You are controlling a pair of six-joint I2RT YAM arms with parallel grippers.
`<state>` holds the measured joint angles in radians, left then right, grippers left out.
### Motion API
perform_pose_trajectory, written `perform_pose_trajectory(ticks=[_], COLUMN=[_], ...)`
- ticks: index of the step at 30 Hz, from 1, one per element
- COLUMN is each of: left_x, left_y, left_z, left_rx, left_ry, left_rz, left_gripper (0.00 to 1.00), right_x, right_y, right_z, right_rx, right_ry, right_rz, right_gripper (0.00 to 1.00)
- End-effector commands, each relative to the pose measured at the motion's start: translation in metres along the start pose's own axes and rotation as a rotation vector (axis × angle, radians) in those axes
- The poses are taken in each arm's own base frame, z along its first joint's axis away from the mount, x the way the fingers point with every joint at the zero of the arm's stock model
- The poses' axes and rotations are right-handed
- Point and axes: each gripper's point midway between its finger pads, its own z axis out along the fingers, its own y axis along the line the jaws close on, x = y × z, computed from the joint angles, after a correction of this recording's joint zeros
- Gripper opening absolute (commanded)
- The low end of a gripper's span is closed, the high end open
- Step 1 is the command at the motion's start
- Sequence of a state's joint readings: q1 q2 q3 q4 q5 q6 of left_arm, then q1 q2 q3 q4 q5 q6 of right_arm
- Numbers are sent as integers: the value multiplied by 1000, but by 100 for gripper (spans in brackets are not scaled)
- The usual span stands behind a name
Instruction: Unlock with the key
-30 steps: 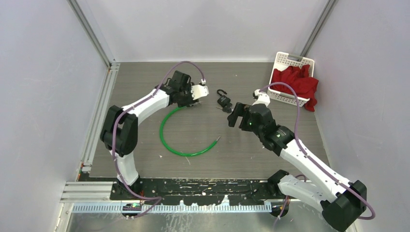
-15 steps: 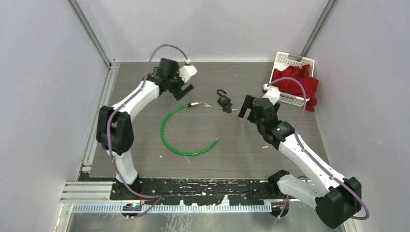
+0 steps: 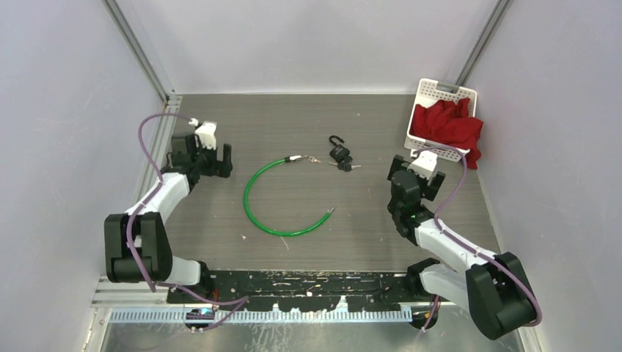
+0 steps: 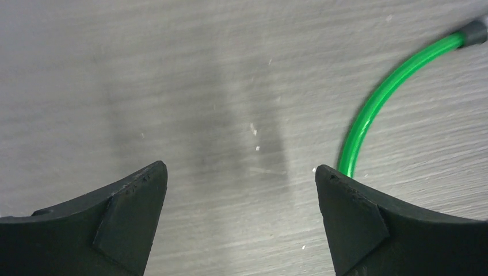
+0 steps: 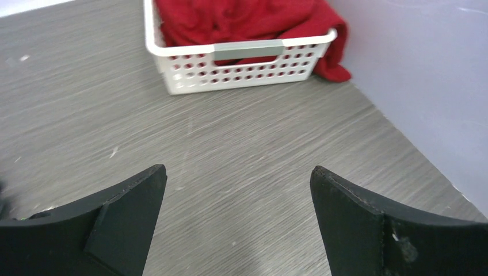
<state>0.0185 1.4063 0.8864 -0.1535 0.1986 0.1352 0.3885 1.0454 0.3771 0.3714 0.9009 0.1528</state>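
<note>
A small black padlock [image 3: 338,152] lies at the table's middle back, its shackle [image 3: 335,139] standing out like an open hook. The key [image 3: 350,166] rests at the lock's lower right, touching it. A green cable [image 3: 258,216] curls in a loop left of the lock, one end near it; part of it shows as the green cable [image 4: 368,115] in the left wrist view. My left gripper [image 3: 213,166] [image 4: 241,172] is open and empty, left of the loop. My right gripper [image 3: 417,174] [image 5: 239,175] is open and empty, right of the lock, facing the basket.
A white perforated basket [image 3: 427,147] [image 5: 230,63] holding a red cloth [image 3: 447,121] [image 5: 247,17] stands at the back right corner. Walls close in on both sides, with an aluminium rail [image 3: 150,183] along the left edge.
My left gripper opened wide and swung left, away from the cable end. My right arm drew back to the right, away from the padlock. Lock, key and cable stayed put.
</note>
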Motion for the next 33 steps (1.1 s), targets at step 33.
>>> perform_pose_trajectory(ticks=[33], left_x=[36], left_y=[5], left_z=[32], left_rx=[-127], left_ry=[-399], left_rz=[-76], left_gripper=[100], right_x=[43], right_y=[18], right_z=[60], right_rx=[-258], right_ry=[-95], right_rz=[26], right_gripper=[100])
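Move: Neither hand holds anything or goes for a thing. From the left hand the keys lie about 34 cm to the right, 5 cm ahead and 11 cm below, and the green cable's black end fitting some 22 cm right and 7 cm ahead. From the right hand the keys are about 18 cm left, 12 cm ahead and 13 cm below, the opened padlock about 4 cm farther out than the keys, and the basket roughly 26 cm ahead and 8 cm right. With no contact on anything, both empty hands settle low over their own sides of the table, fingers staying wide open. The left sinks about 7 cm, swinging back some 4 cm and then forward again as its fingers tip up nearly 20 degrees; the right first swings 7 cm right, then sinks about 8 cm overall while easing forward and partly back left, turning clockwise, then counter-clockwise. ##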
